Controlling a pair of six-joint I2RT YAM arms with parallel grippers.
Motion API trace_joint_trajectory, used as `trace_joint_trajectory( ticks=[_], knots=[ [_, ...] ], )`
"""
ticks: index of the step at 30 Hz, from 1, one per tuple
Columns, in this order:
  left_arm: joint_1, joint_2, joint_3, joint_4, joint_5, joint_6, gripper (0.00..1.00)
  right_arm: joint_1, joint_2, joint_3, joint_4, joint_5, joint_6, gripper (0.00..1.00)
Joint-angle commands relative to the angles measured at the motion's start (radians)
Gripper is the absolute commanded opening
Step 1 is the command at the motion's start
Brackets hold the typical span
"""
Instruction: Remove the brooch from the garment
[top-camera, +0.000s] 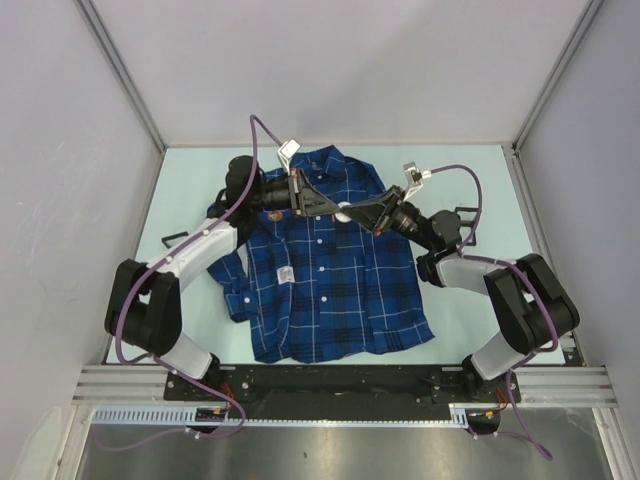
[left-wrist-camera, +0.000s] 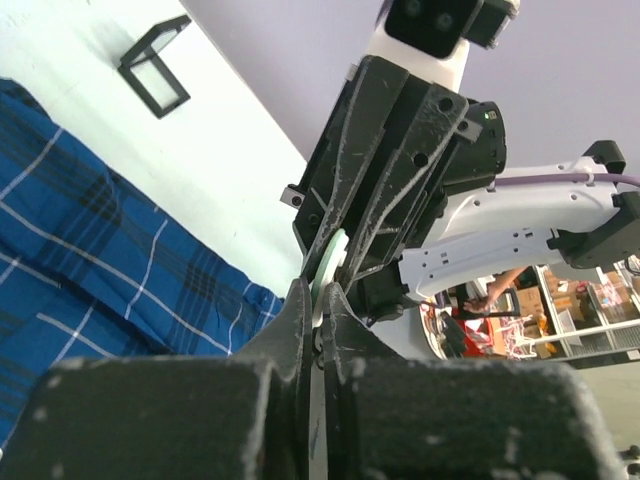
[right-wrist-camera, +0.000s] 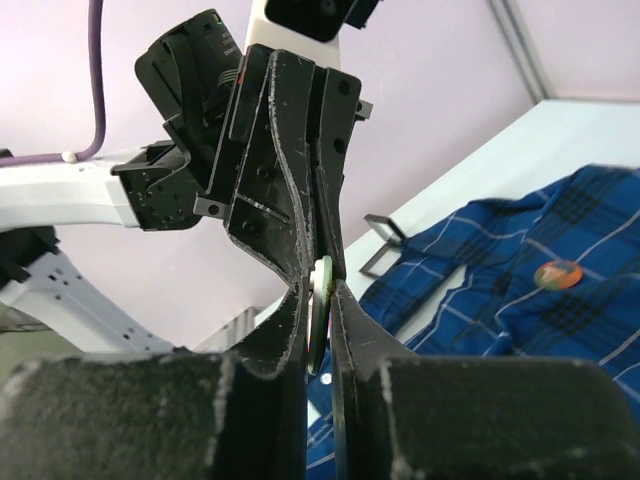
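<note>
The dark blue plaid shirt (top-camera: 320, 270) lies flat in the middle of the pale table, collar at the far side. My left gripper (top-camera: 335, 207) and right gripper (top-camera: 353, 213) meet tip to tip above the shirt's upper chest. Both are shut on the same round white brooch with a green rim (top-camera: 343, 211), held edge-on above the cloth. In the left wrist view the brooch (left-wrist-camera: 328, 268) sits between my left gripper (left-wrist-camera: 320, 302) and the right arm's fingers (left-wrist-camera: 385, 210). In the right wrist view the brooch (right-wrist-camera: 320, 298) is pinched in my right gripper (right-wrist-camera: 318, 292).
A second small round orange badge (right-wrist-camera: 557, 273) sits on the shirt. Black wire frames stand on the table at the left (top-camera: 175, 238) and the right (top-camera: 463, 214). Enclosure walls and metal posts (top-camera: 120, 75) close in the table.
</note>
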Motion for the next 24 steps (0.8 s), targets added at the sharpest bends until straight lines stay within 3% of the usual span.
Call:
trace_joint_trajectory(
  ticks=[1, 13, 15, 17, 21, 22, 24],
  knots=[
    [-0.039, -0.062, -0.003, 0.176, 0.105, -0.148, 0.00, 0.063, -0.011, 0.010, -0.126, 0.053, -0.268, 0.00],
    [-0.039, -0.082, -0.036, 0.329, 0.134, -0.271, 0.00, 0.161, -0.023, 0.010, -0.313, 0.300, -0.544, 0.00],
    [-0.039, -0.084, -0.036, 0.322, 0.128, -0.251, 0.00, 0.155, -0.018, 0.011, -0.292, 0.282, -0.489, 0.00],
    [-0.035, -0.088, -0.018, 0.204, 0.111, -0.188, 0.00, 0.117, -0.001, 0.017, -0.226, 0.163, -0.349, 0.01],
    [-0.021, -0.088, 0.028, -0.051, 0.030, 0.032, 0.00, 0.080, 0.005, 0.080, -0.183, 0.039, -0.129, 0.21],
    [-0.012, -0.085, 0.036, -0.135, -0.008, 0.054, 0.00, 0.078, -0.001, 0.085, -0.196, 0.021, -0.110, 0.35],
    [0.001, -0.081, 0.034, -0.163, -0.035, 0.077, 0.00, 0.072, -0.024, 0.088, -0.213, 0.015, -0.069, 0.41]
  ],
)
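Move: Between the two grippers, both already shut on it, is the brooch: its middle is about 1 cm to the right of the left hand and 1 cm to the left of the right hand, level with each. Counted from the left hand, the round red badge on the garment lies some 13 cm ahead, 14 cm left and 19 cm below; the white square patch about 4 cm back, 11 cm left and equally low. Carrying the brooch between them, both hands ease about 1.5 cm left, with roughly 1 cm each forward and up, while the right wrist twists some 15 to 20 degrees, clockwise and tipping its fingers up. Both then sink back over 1 cm as the right wrist swings most of the way back and its fingers open from their pinch; the left fingers keep theirs. ##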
